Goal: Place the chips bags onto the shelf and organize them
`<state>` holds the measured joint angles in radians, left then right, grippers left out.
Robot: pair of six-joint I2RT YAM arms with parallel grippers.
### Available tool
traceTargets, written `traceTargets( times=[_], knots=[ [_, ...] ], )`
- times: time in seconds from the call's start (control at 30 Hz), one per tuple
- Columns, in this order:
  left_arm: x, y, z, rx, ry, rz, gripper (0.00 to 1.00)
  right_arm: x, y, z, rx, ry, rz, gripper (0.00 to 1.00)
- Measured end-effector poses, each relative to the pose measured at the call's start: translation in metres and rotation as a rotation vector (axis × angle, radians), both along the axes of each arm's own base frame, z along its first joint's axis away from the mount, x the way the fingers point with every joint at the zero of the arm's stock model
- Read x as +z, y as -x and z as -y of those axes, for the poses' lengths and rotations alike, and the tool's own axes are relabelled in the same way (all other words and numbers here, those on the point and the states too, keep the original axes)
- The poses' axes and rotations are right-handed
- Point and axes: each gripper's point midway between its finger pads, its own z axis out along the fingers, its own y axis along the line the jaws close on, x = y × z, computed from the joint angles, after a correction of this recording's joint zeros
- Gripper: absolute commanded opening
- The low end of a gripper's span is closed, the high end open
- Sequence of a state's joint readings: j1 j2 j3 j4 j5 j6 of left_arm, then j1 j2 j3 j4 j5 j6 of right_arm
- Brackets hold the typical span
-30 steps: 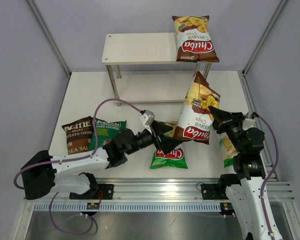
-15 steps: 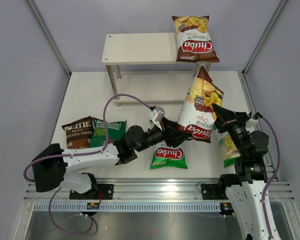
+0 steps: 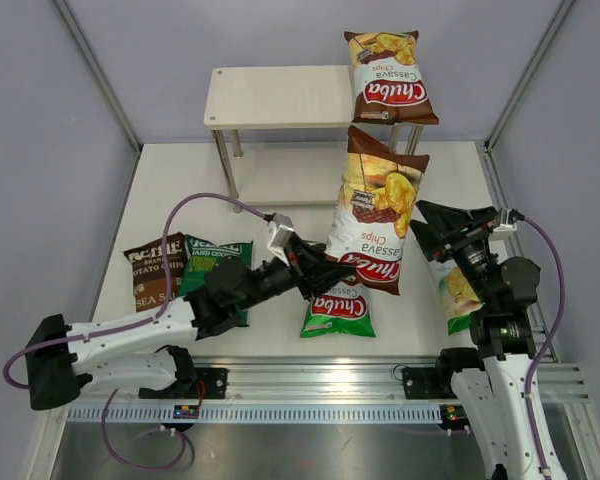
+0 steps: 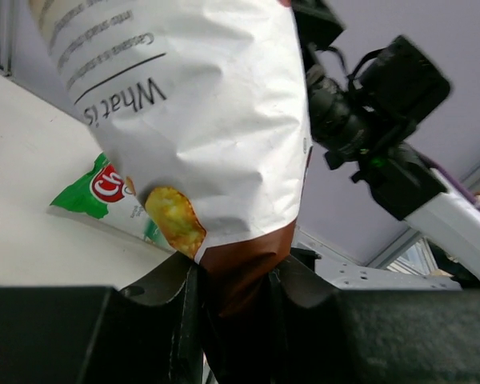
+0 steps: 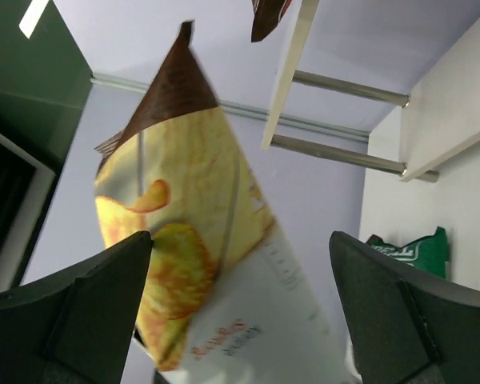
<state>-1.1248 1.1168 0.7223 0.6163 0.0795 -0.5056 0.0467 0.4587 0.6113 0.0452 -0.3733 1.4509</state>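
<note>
A brown-red Chuba chips bag [image 3: 373,215] hangs upright in the air in front of the shelf [image 3: 280,97]. My left gripper [image 3: 325,275] is shut on its bottom seam, and the left wrist view shows the brown edge of the bag [image 4: 216,120] pinched between the fingers [image 4: 172,308]. My right gripper [image 3: 430,228] stands open just right of the bag, not touching it. In the right wrist view the bag [image 5: 200,232] hangs ahead of the wide-apart jaws of that gripper [image 5: 240,240]. A second brown-red Chuba bag [image 3: 388,80] lies on the right end of the shelf's top board.
On the table lie a brown Kettle bag [image 3: 155,270], a dark green bag [image 3: 218,260] beside it, a green Chuba bag [image 3: 338,312] under the held one, and another bag [image 3: 458,295] partly under the right arm. The shelf's lower board [image 3: 290,175] is bare.
The left gripper closed on the bag's bottom seam and the right gripper opened and let go. The bag swung leftward and more upright, and the left arm drew back a little.
</note>
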Motion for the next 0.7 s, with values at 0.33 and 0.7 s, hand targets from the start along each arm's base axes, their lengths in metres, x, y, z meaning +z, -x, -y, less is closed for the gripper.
traceTargets(
  times=[0.33, 0.7],
  knots=[
    [0.049, 0.032, -0.064, -0.103, 0.082, 0.024, 0.05, 0.051, 0.039, -0.048, 0.337, 0.278, 0.408, 0.99],
    [0.05, 0.079, -0.051, -0.429, 0.092, -0.046, 0.06, 0.085, 0.091, -0.066, 0.569, 0.399, 0.639, 1.0]
  ],
)
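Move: The brown Cassava bag, already pinched at its near end by the left fingers, has its middle about 10 cm ahead of the left hand, 7 cm to its right and 3 cm higher. From the open right hand that middle lies roughly 9 cm left, 1 cm ahead and 2 cm up. Some 30 cm below the left hand, 7 cm ahead and straight in line, lies the green chips bag. The brown bag on the shelf stands about 30 cm ahead of the right hand, 6 cm left, level with it. The left fingers keep their pinch on the near end of the brown bag and carry it back about 8 cm, left and up some 5 cm each, the wrist then turning about 25 degrees clockwise. The right hand, fingers still wide open, goes back, up and left along with the bag's right side, around 9 cm back, swinging its fingertips upward and to the left across the bag's upper part; whether it touches can't be seen. ##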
